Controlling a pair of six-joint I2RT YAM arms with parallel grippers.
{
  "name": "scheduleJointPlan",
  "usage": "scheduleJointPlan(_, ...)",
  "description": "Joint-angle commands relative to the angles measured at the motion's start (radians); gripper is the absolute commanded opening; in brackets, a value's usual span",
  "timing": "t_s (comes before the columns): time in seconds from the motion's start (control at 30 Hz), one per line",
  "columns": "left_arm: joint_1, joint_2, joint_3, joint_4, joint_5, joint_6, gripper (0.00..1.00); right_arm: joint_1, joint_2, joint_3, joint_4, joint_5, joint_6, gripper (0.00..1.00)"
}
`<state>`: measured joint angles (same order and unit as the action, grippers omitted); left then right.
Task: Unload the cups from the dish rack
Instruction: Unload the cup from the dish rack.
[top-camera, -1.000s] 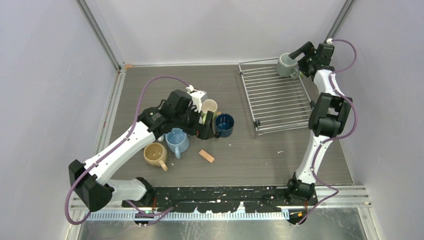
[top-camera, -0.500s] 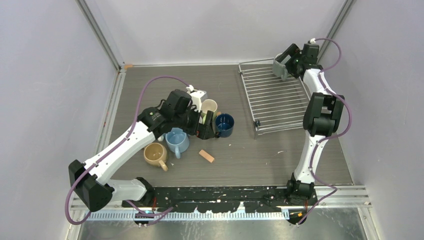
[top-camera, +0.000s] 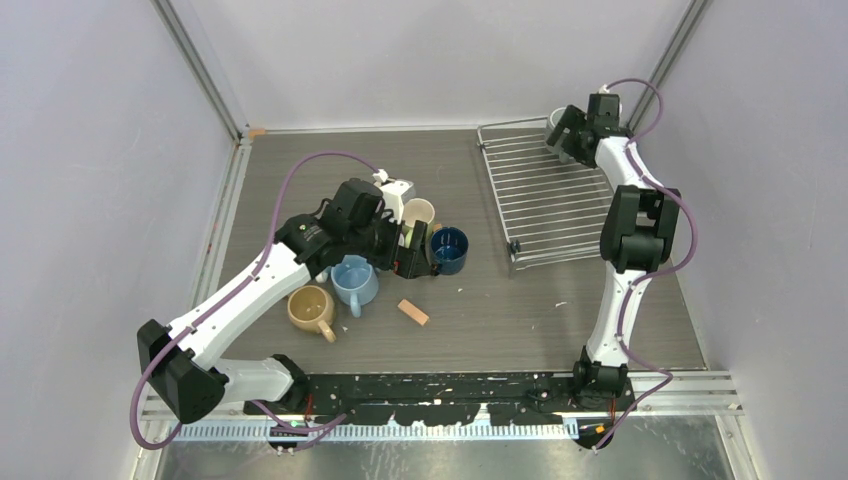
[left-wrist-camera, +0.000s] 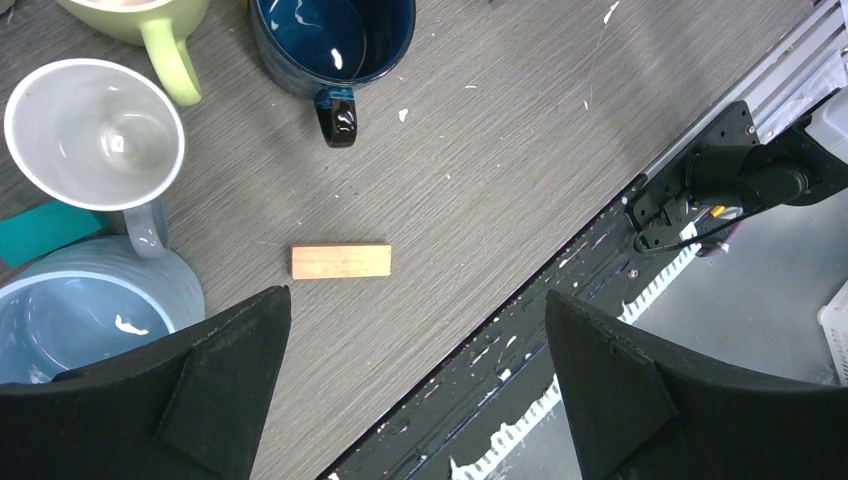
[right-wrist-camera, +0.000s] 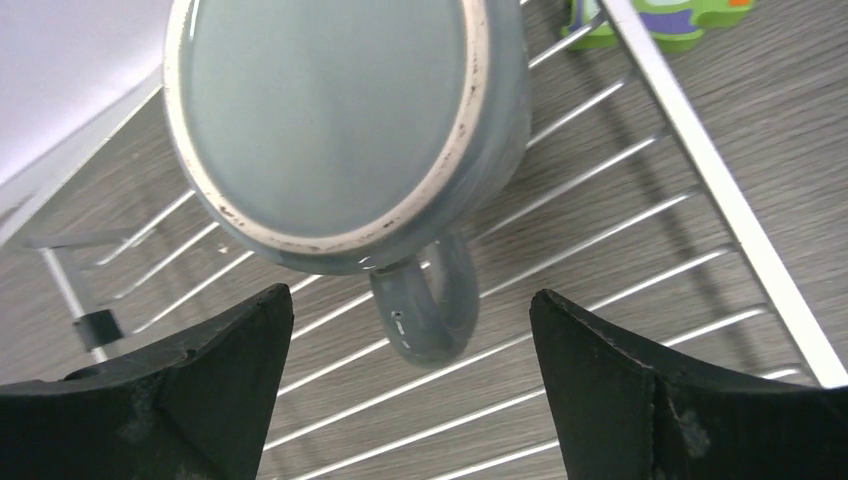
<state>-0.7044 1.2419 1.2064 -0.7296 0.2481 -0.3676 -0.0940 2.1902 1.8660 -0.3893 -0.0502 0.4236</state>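
The silver wire dish rack (top-camera: 548, 205) lies at the back right of the table. One grey-green cup (right-wrist-camera: 340, 120) stands in its far right corner, handle (right-wrist-camera: 430, 300) pointing at my right gripper (right-wrist-camera: 410, 385). That gripper is open, its fingertips either side of the handle and just short of it, touching nothing. From above, the right gripper (top-camera: 570, 135) covers most of this cup (top-camera: 554, 123). Left of the rack stand the navy cup (top-camera: 449, 250), light blue cup (top-camera: 355, 283), tan cup (top-camera: 312, 308) and lime cup (left-wrist-camera: 140, 15). My left gripper (left-wrist-camera: 415, 385) hangs open and empty above them.
A wooden block (left-wrist-camera: 341, 261) lies on the table beside the cups, with a teal block (left-wrist-camera: 40, 230) by the grey-white cup (left-wrist-camera: 95, 135). A green and purple block (right-wrist-camera: 665, 20) sits just outside the rack's edge. The booth walls stand close behind the rack.
My right gripper has swung left and down over the rack's far corner, and now faces the grey-green cup's handle. The left arm has not moved.
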Motion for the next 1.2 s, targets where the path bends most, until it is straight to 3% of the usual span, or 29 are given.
scheduleJointPlan(0.0, 0.006, -0.011, 0.023, 0.042, 0.019, -0.010, 1.00, 0.018, -0.031, 0.031, -0.003, 0.111, -0.123, 0.89)
scheduleJointPlan(0.67, 0.011, 0.001, 0.024, 0.032, -0.012, -0.002, 1.00, 0.061, 0.042, 0.054, 0.025, 0.191, -0.262, 0.49)
scheduleJointPlan(0.97, 0.016, 0.005, 0.019, 0.034, -0.010, -0.002, 1.00, 0.065, 0.061, 0.070, 0.044, 0.228, -0.273, 0.47)
scheduleJointPlan(1.17, 0.020, 0.008, 0.019, 0.034, -0.008, -0.004, 1.00, 0.077, 0.065, 0.069, 0.053, 0.240, -0.279, 0.34)
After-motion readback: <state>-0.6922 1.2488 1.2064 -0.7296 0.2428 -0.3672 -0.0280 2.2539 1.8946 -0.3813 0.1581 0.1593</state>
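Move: The gray-green cup stands upside down at the rack's far right corner. Its middle is about 6 cm ahead of the right hand, 1 cm to its left and 3 cm lower, with its handle turned back towards the fingers. The green toy block lies some 5 cm ahead, 10 cm right and 10 cm below. The dish rack's empty middle is about 8 cm back, 3 cm left and 7 cm down. From the left hand, the cup is roughly 43 cm ahead, 39 cm right and 13 cm lower. The right fingers, nearly wide open at first, come in on both sides of the gray-green cup's handle and close to well under half, with the tips right beside it or just touching. To get there the hand wavers about 1 cm sideways, then sinks about 2.5 cm towards the handle while rolling some 20 degrees, its left side dipping. ##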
